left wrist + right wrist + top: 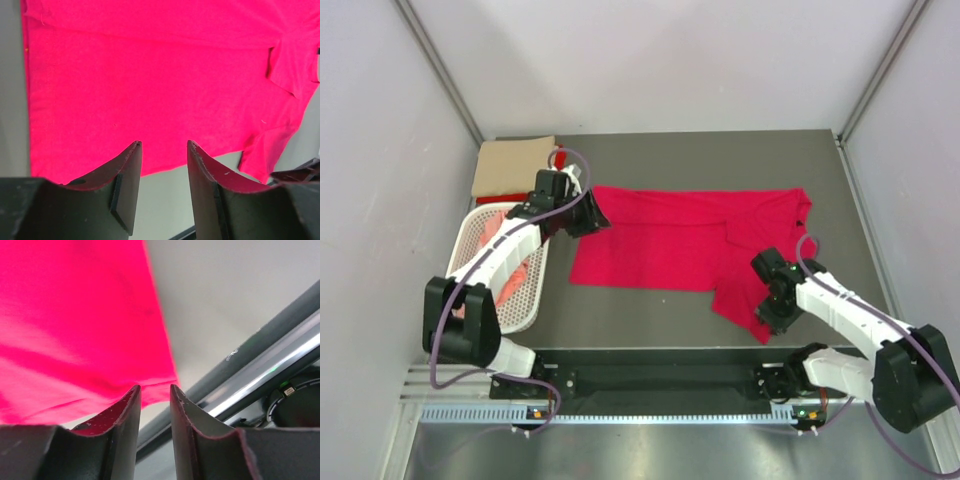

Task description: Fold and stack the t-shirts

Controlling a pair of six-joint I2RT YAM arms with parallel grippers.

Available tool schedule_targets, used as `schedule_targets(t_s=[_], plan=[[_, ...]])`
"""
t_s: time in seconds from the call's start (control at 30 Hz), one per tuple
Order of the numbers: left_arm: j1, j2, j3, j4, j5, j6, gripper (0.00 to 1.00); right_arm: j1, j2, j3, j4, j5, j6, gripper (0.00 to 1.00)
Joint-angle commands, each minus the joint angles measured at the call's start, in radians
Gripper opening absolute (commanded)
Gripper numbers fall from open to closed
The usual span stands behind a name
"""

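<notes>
A bright crimson t-shirt lies spread flat across the middle of the table, one sleeve folded down toward the near right. My left gripper hovers at the shirt's far left corner. In the left wrist view it is open, with bare table between the jaws and the red cloth just beyond the tips. My right gripper sits over the near right sleeve. Its jaws stand a narrow gap apart with nothing between them, and the sleeve's hem lies just ahead.
A folded tan t-shirt rests at the back left corner. A white mesh basket on the left holds salmon pink cloth. The dark front rail runs close to the right gripper. Grey walls enclose the table.
</notes>
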Motion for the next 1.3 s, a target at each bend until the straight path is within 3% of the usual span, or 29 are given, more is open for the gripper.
schedule_targets(t_s=[0.0, 0.2, 0.33, 0.43, 0.7, 1.0, 1.27], plan=[[0.002, 0.059, 0.046, 0.078, 0.017, -0.015, 0.47, 0.011, -0.013, 0.122, -0.061, 0.120, 0.005, 0.32], [0.002, 0.167, 0.112, 0.108, 0.027, -0.029, 0.47, -0.067, 0.151, 0.312, -0.044, 0.197, -0.113, 0.35], [0.002, 0.250, 0.149, 0.136, 0.036, -0.061, 0.47, -0.188, 0.271, 0.445, 0.204, 0.156, -0.318, 0.31], [0.002, 0.310, 0.178, 0.170, 0.020, -0.082, 0.47, -0.265, 0.372, 0.548, 0.287, 0.128, -0.424, 0.29], [-0.009, 0.501, 0.354, 0.197, 0.017, -0.073, 0.47, -0.367, 0.732, 0.857, 0.306, 0.151, -0.472, 0.28], [-0.008, 0.701, 0.541, 0.159, -0.069, -0.078, 0.47, -0.469, 0.920, 0.898, 0.476, 0.087, -0.503, 0.26], [-0.003, 0.854, 0.724, 0.086, -0.194, -0.075, 0.47, -0.493, 1.108, 1.056, 0.484, 0.055, -0.515, 0.25]])
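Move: The red t-shirt lies spread out under both arms. From the right hand, its far right shoulder is about 32 cm ahead, 10 cm to the right and a little below; the near sleeve tip is roughly 4 cm back, level sideways. From the left hand, the shirt's far edge near its left end is some 19 cm ahead, 3 cm right and 13 cm down, with the beige stack about 25 cm ahead and 26 cm left. The right fingertips come down on the t-shirt's far right shoulder and push along it, forward and slightly right for the last 5 cm or so; they get there by a fast low arc, some 35 cm forward and 10 cm right in all, the fingers tipping forward almost 20 degrees. The left hand meanwhile reaches about 19 cm forward while sinking 10 cm towards the far left edge, its fingers staying half open. ##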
